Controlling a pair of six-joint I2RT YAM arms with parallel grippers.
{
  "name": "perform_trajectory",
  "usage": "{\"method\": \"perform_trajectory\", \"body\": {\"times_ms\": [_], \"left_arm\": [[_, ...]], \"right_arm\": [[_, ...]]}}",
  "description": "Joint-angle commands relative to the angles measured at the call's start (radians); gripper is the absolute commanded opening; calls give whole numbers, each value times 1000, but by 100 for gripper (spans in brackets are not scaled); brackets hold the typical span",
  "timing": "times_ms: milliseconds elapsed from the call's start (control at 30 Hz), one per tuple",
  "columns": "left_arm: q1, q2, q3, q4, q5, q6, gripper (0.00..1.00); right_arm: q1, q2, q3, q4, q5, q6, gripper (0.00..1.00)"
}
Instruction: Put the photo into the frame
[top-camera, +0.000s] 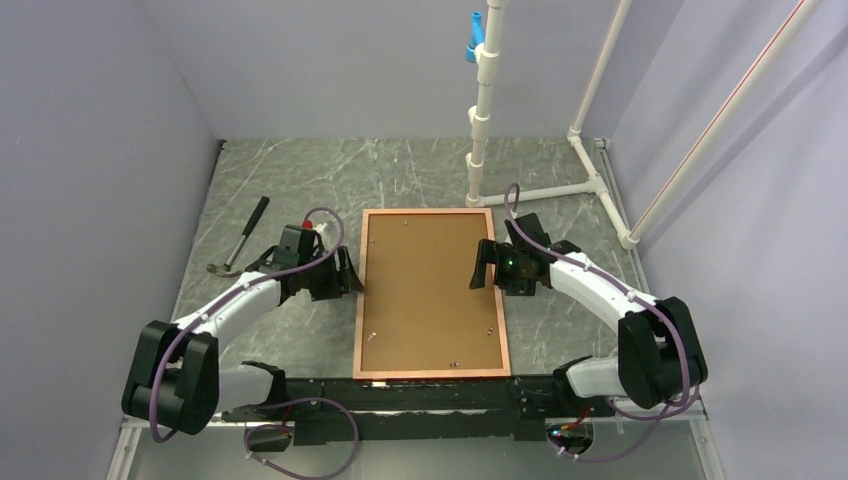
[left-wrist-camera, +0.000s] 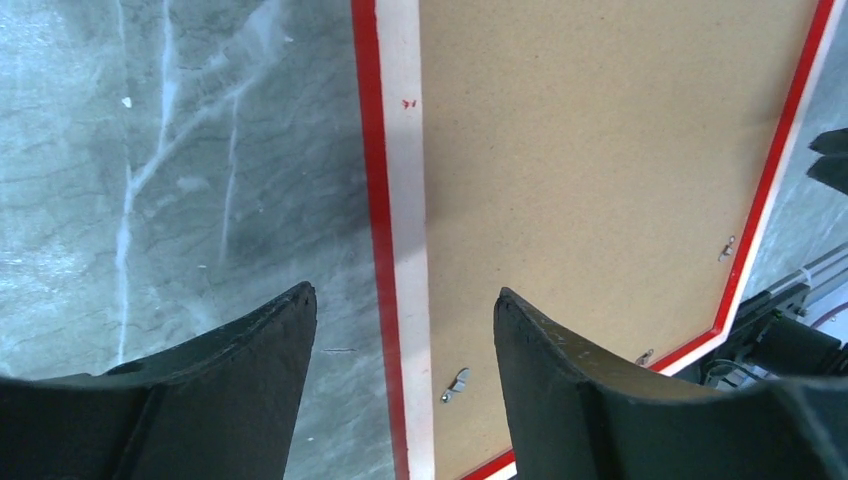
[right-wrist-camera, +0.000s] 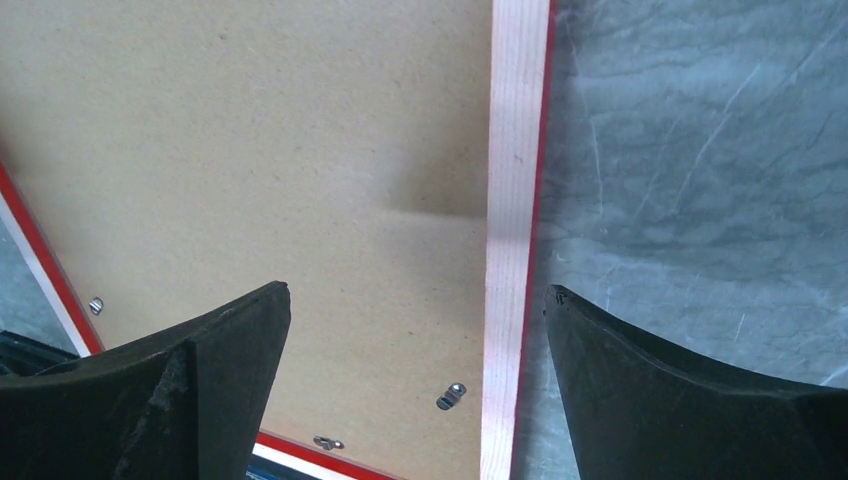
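The frame (top-camera: 360, 300) lies face down in the middle of the table, its copper-orange edge around a plain brown backing board (top-camera: 430, 290). The photo is hidden. My left gripper (top-camera: 345, 272) hovers at the frame's left edge and is open. In the left wrist view, the left gripper (left-wrist-camera: 402, 293) straddles the frame's red and white rim (left-wrist-camera: 400, 180) with nothing between its fingers. My right gripper (top-camera: 487, 265) is wide open at the frame's right edge. In the right wrist view, the right gripper (right-wrist-camera: 416, 291) spans the pale wooden rim (right-wrist-camera: 515, 150) and board (right-wrist-camera: 250, 150).
A hammer (top-camera: 240, 240) lies on the table to the left of the frame. A white pipe stand (top-camera: 482, 120) rises just behind the frame's far right corner. Small metal clips (left-wrist-camera: 457, 383) (right-wrist-camera: 450, 395) sit on the board near the rim.
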Motion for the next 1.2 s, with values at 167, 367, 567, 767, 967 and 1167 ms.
{"method": "perform_trajectory", "body": {"times_ms": [167, 367, 567, 767, 967, 1167], "left_arm": [[-43, 26, -70, 115, 99, -31, 70], [-61, 120, -76, 204, 127, -81, 69], [-63, 159, -42, 269, 170, -124, 68], [-67, 165, 20, 169, 106, -75, 72], [-99, 79, 2, 34, -45, -23, 92], [-172, -7, -51, -14, -119, -15, 92]], "right_arm": [[-26, -20, -103, 61, -101, 6, 99], [-26, 8, -149, 141, -189, 35, 98], [-24, 49, -123, 203, -240, 58, 98], [-24, 77, -90, 204, -235, 58, 98], [-25, 35, -118, 174, -206, 49, 99], [-26, -14, -164, 154, -205, 49, 99]]}}
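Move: Just right of the left hand, about 2 cm across and 4 cm below, runs the photo frame's left rail, its middle level with the fingers; the left metal tab is some 10 cm back and 5 cm right. For the right hand the right rail lies about 2 cm right and 4 cm down, with the right metal tab 10 cm back, level sideways. The brown board's middle is some 13 cm left of this hand, level fore and aft. Dropping back and down some 3 cm, the open right hand then stays low, rolls about 10 degrees and edges 2 cm left, its outer finger coming against the right rail's outer side. The left hand sinks back and right astride the left rail, slides about 2.5 cm forward while still low, then opens wider and draws back again. ##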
